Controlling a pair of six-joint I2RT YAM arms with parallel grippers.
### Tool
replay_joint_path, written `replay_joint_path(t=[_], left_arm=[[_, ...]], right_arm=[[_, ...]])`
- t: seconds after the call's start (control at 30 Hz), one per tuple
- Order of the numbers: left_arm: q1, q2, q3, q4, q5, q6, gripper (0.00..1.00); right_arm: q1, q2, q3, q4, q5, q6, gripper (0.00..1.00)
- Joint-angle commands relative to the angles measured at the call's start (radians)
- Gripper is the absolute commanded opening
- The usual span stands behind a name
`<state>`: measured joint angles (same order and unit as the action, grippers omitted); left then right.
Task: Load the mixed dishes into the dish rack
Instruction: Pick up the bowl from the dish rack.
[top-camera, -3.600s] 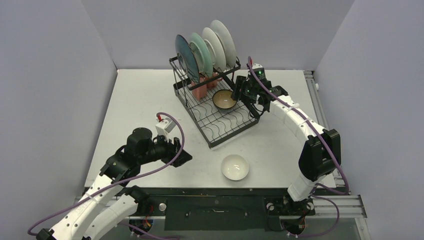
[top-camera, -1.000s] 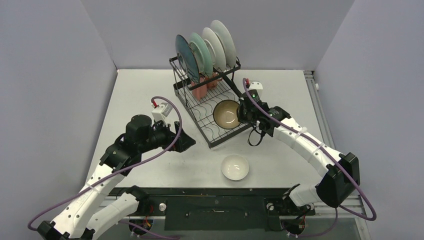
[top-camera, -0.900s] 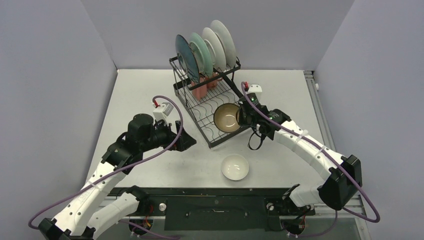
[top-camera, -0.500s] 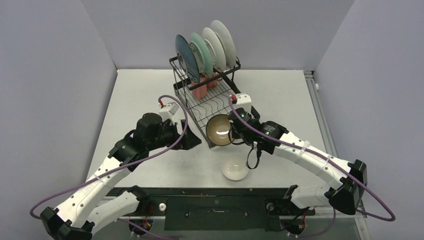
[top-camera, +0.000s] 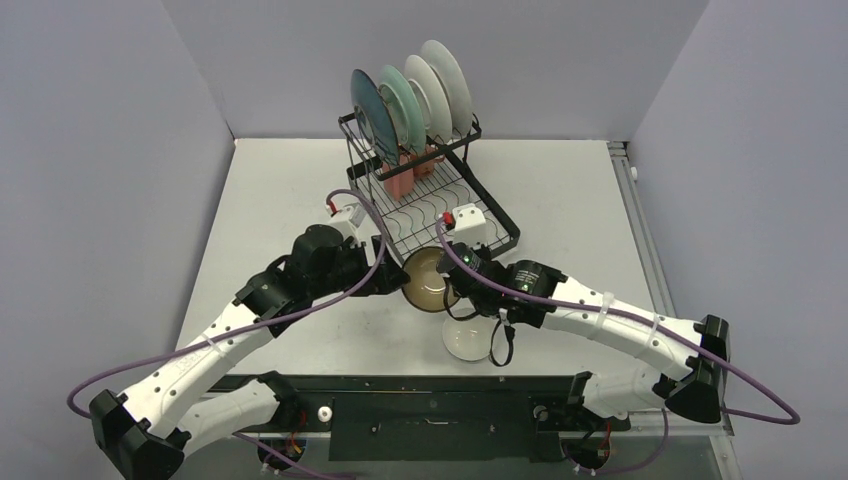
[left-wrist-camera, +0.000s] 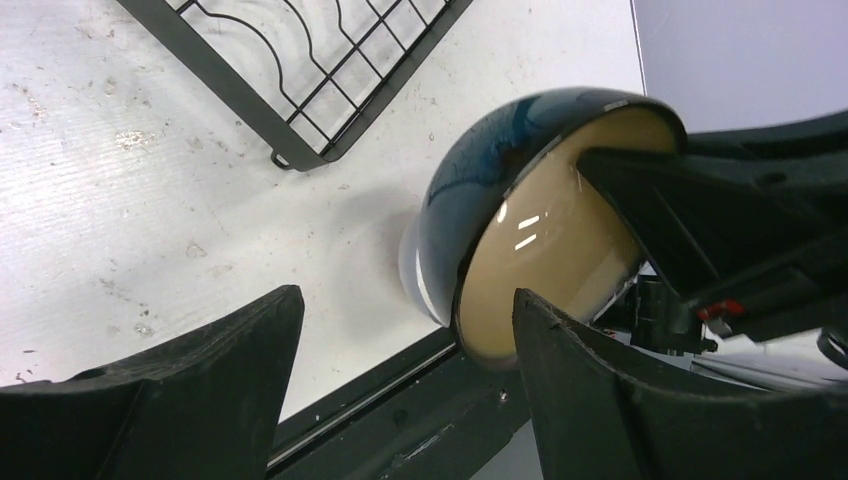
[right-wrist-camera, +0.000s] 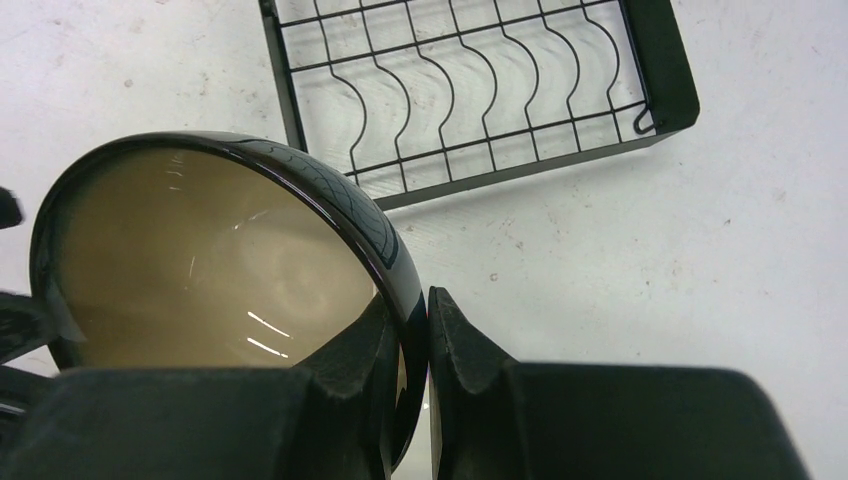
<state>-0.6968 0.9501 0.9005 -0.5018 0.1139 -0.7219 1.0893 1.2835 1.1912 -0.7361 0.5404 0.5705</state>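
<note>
My right gripper (top-camera: 448, 287) is shut on the rim of the brown bowl (top-camera: 426, 280), one finger inside and one outside (right-wrist-camera: 420, 312). The bowl (right-wrist-camera: 200, 250) hangs tilted on its side above the table, in front of the dish rack (top-camera: 452, 215). My left gripper (top-camera: 390, 279) is open right beside it. Its fingers (left-wrist-camera: 225, 375) straddle the bowl's lower rim (left-wrist-camera: 490, 190); contact cannot be judged. The small white bowl (top-camera: 470, 337) sits on the table just below. The dark teal plate (top-camera: 372, 112), the light green plate (top-camera: 400, 98) and two white plates (top-camera: 440, 78) stand in the rack's upper slots.
A pink mug (top-camera: 399, 183) sits under the plates in the rack. The rack's flat grid tray (right-wrist-camera: 470, 80) holds nothing in its front part. Grey walls close in the table on three sides. A black rail (top-camera: 430, 405) runs along the near edge.
The right arm has carried the brown bowl out of the rack tray, forward and left. The left arm has swung right to meet it, its jaws now a little wider open.
</note>
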Motion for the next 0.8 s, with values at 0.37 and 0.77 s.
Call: replay_joint_path(t=[0.37, 0.77], left_arm=[[-0.05, 0.035, -0.002, 0.083, -0.079, -0.042, 0.47], [-0.059, 0.015, -0.047, 0.102, -0.046, -0.038, 0.02]], right_arm=[[0.116, 0.014, 0.145, 0.026, 0.139, 0.076, 0.0], [0.134, 0.035, 0.19, -0.005, 0.163, 0.078, 0.04]])
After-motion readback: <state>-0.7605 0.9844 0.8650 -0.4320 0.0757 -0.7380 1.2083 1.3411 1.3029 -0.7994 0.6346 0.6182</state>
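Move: The brown bowl hangs by its right rim from the right fingers, its middle about 6 cm left of them, level ahead and 1 cm lower; the left fingertips wait roughly 14 cm left of the right hand and 2 cm higher. From the left hand the bowl's middle is about 8 cm right, 1 cm back and 3 cm down. The rack's near corner lies 5 cm ahead of that hand, 4 cm right and 13 below; the white bowl 8 back, 18 right and 13 below. The brown bowl, still pinched by the right hand, is brought about 2.5 cm left, some 2 cm up and a little back towards the left gripper, mostly early on. The left hand eases about 1.5 cm right and just over 1 cm down, its open fingers straddling the bowl's left rim and closing until they pinch it. The right fingers keep their hold. ##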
